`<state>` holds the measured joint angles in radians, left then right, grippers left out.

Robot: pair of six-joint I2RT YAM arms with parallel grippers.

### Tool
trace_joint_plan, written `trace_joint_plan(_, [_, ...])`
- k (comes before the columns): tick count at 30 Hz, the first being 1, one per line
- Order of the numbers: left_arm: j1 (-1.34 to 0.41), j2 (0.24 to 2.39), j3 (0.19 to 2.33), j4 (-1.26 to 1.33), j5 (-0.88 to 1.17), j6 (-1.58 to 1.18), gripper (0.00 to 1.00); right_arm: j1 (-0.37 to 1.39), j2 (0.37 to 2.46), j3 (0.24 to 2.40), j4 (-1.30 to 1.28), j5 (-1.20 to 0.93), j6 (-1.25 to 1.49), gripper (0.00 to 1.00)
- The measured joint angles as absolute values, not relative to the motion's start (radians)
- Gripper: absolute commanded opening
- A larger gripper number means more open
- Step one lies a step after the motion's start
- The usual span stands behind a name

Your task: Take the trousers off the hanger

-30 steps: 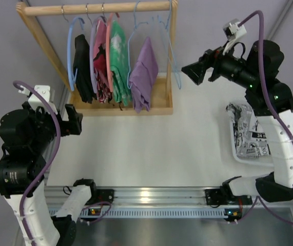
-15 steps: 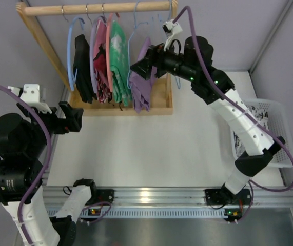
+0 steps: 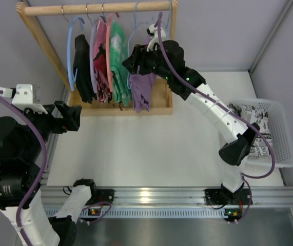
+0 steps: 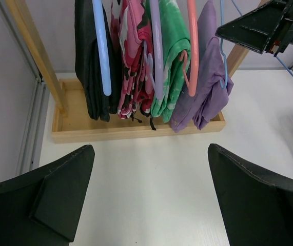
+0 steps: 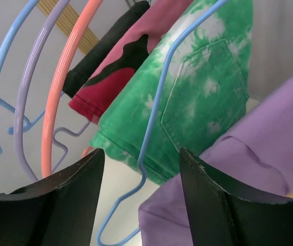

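Note:
The lilac trousers (image 3: 143,89) hang folded over the thin light-blue wire hanger (image 3: 134,31) at the right end of the wooden rack. My right gripper (image 3: 135,57) is up against the trousers' top. In the right wrist view its jaws stand apart. The hanger's wire (image 5: 154,118) and the trousers' edge (image 5: 249,169) lie between the fingers (image 5: 64,205), and neither is pinched. My left gripper (image 3: 73,117) hovers open over bare table left of the rack. From the left wrist view the trousers (image 4: 208,77) show beyond the gripper (image 4: 150,148).
On the rack's rod (image 3: 95,7) hang a black garment (image 3: 83,69) on a thick blue hanger, a pink-red one, and a green printed one (image 3: 119,61) on a pink hanger. The rack's wooden base (image 3: 162,102) lies beneath. A white basket (image 3: 285,128) holding printed cloth stands at the right.
My right arm has swung left from the table's right side to the rack, and its jaws have narrowed around the hanger wire. The left arm has shifted slightly, still open.

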<state>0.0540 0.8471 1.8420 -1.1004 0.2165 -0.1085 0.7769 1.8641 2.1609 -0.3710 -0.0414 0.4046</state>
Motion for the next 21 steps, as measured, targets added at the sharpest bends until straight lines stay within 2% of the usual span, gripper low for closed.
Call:
trace_joint_plan(1, [0.054,0.847,1.842,-1.100,0.216,-0.110,0.99,0.777,1.871,2.161,-0.358,-0.041,0.405,0.56])
trace_joint_plan(9, [0.054,0.844,1.829,-1.099,0.216,-0.111,0.99,0.776,1.926,2.181,-0.266,-0.047,0.431,0.47])
trace_joint_plan(12, [0.054,0.839,1.829,-1.099,0.217,-0.112,0.99,0.773,1.937,2.182,-0.243,-0.068,0.468,0.34])
trace_joint_plan(18, [0.054,0.833,1.829,-1.098,0.221,-0.118,0.99,0.749,1.951,2.182,-0.211,-0.121,0.551,0.16])
trace_joint_plan(21, [0.055,0.834,1.829,-1.097,0.221,-0.126,0.98,0.729,1.954,2.182,-0.201,-0.150,0.597,0.00])
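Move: The near side rod of the blue hanger that carries the purple trousers lies between and just beyond the right hand's open fingers, about 3 cm ahead, 2 cm left and 1 cm up. The middle of the purple trousers hangs some 5 cm ahead, 4 cm right and 9 cm below the right hand; the green trousers are roughly 5 cm ahead, 4 cm left and 6 cm lower. From the left hand that rod is some 23 cm ahead, 16 cm right and 3 cm lower. Forward and to the left, nearly level, the right hand eases about 3 cm onto the side rod of the blue hanger, while rolling some 10 degrees with its left side rising. Its fingers, about two-thirds open at first, close almost fully and pinch the rod between their tips. ##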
